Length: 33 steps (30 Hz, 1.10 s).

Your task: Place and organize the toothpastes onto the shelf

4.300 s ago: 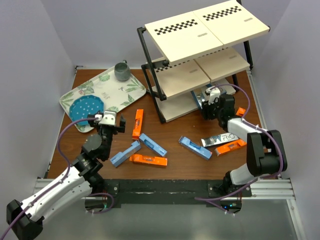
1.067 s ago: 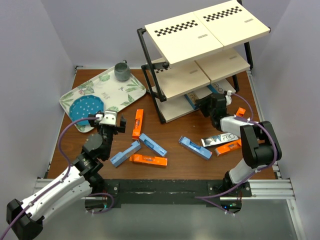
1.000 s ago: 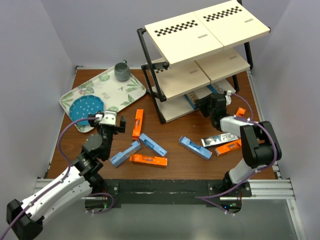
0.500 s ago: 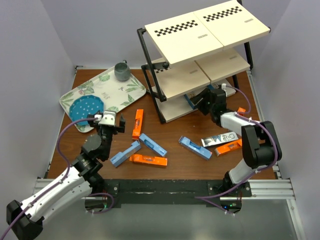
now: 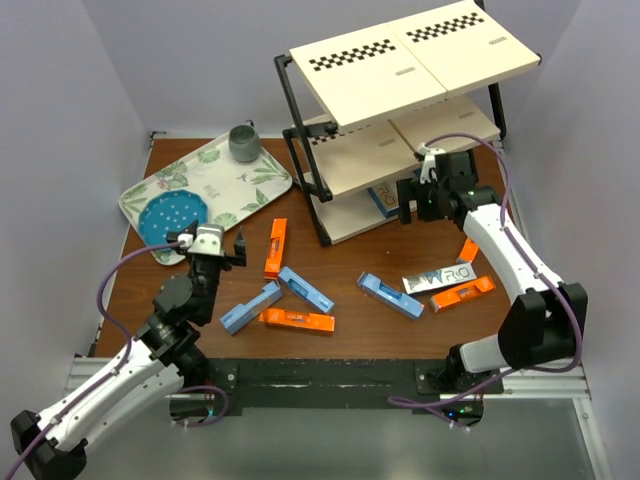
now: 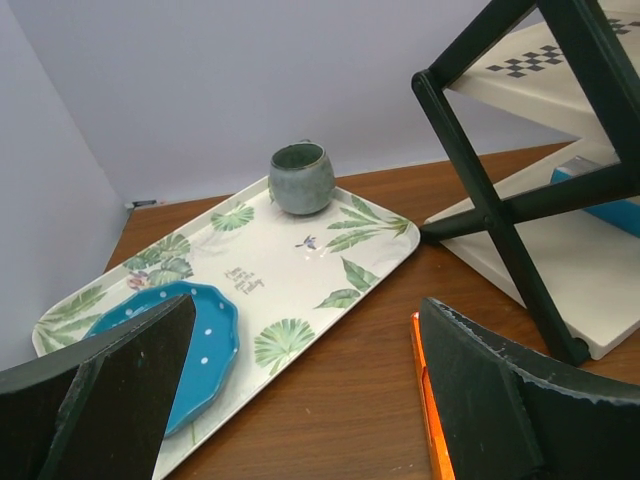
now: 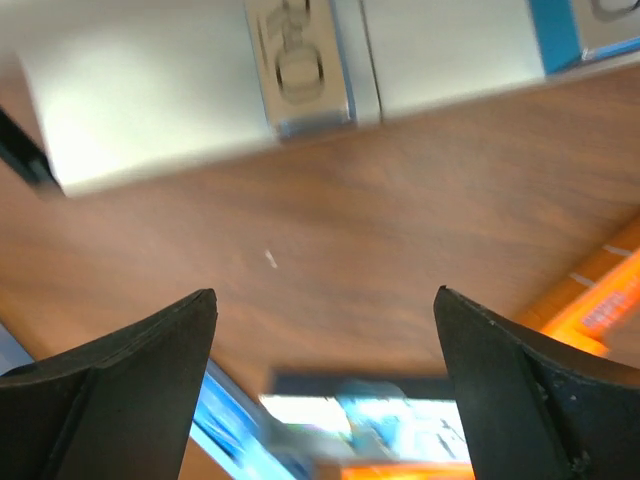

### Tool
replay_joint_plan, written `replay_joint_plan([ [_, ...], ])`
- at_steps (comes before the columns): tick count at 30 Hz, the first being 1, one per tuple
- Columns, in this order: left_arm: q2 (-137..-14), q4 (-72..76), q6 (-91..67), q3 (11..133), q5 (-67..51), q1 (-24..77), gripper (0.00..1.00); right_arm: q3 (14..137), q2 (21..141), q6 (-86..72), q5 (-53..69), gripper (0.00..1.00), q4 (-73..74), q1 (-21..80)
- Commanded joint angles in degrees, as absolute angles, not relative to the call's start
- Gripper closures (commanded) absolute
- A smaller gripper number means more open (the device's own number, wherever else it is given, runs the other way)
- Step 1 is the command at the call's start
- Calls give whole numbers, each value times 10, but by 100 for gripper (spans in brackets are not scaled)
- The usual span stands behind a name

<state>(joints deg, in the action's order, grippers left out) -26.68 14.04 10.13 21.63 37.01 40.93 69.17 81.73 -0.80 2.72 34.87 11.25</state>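
Several toothpastes lie loose on the brown table: orange (image 5: pixel 276 247), blue (image 5: pixel 306 288), blue (image 5: pixel 250 306), orange (image 5: pixel 296 320), blue (image 5: pixel 390 295), silver (image 5: pixel 437 277) and orange (image 5: pixel 461 292). The shelf (image 5: pixel 400 70) stands at the back right, and a blue carton (image 5: pixel 381 198) lies on its lowest board. My right gripper (image 5: pixel 412 205) hangs open and empty just in front of that board. Its wrist view is blurred, with a silver carton (image 7: pixel 310 70) on the cream board beyond the gripper (image 7: pixel 325 300). My left gripper (image 5: pixel 214 246) (image 6: pixel 305 310) is open and empty beside the orange carton (image 6: pixel 425 400).
A leaf-patterned white tray (image 5: pixel 250 175) (image 6: pixel 300 260) at the back left carries a grey cup (image 5: pixel 243 142) (image 6: pixel 301 178) and a blue dotted plate (image 5: pixel 172 215) (image 6: pixel 190 340). The shelf's black frame leg (image 6: pixel 500 220) crosses the left wrist view. Purple walls enclose the table.
My right gripper opened, leaving the blue carton on the lowest board, then lifted and drew back from under the shelf. The left arm shifted slightly.
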Motion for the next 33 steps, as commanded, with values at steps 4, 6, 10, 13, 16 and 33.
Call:
replay_joint_plan([
  [4, -243, 138, 76, 239, 347, 407, 1, 752, 845, 284, -28, 3, 601, 143],
  [6, -236, 137, 75, 239, 345, 407, 1, 734, 836, 326, -52, 3, 615, 161],
  [10, -227, 134, 69, 237, 339, 407, 1, 686, 826, 376, -78, 2, 615, 185],
  [13, -222, 131, 67, 238, 337, 407, 1, 641, 823, 402, -92, 2, 596, 205],
  [16, -218, 129, 65, 237, 337, 407, 1, 616, 828, 424, -92, 3, 585, 220],
  [33, -220, 127, 70, 236, 343, 408, 1, 597, 941, 474, -116, 10, 533, 272],
])
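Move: The white toothpaste box on the table lies about 11 cm back, 6 cm right and 15 cm below the right hand. Counted from the white box, a blue box lies some 10 cm left and 4 cm nearer the base; an orange one sits 5 cm right and 3 cm nearer, another 7 cm right and 9 cm farther out. From the left hand the white box is roughly 46 cm right, level ahead, 24 cm below. Back from the shelf front and down, the right hand draws in about 12 cm towards the white box, then sinks nearly straight over its left part, some 12 cm lower in all. The wrist turns counter-clockwise about 50 degrees while the fingers swing from a forward slant to nearly straight down, staying wide open. ##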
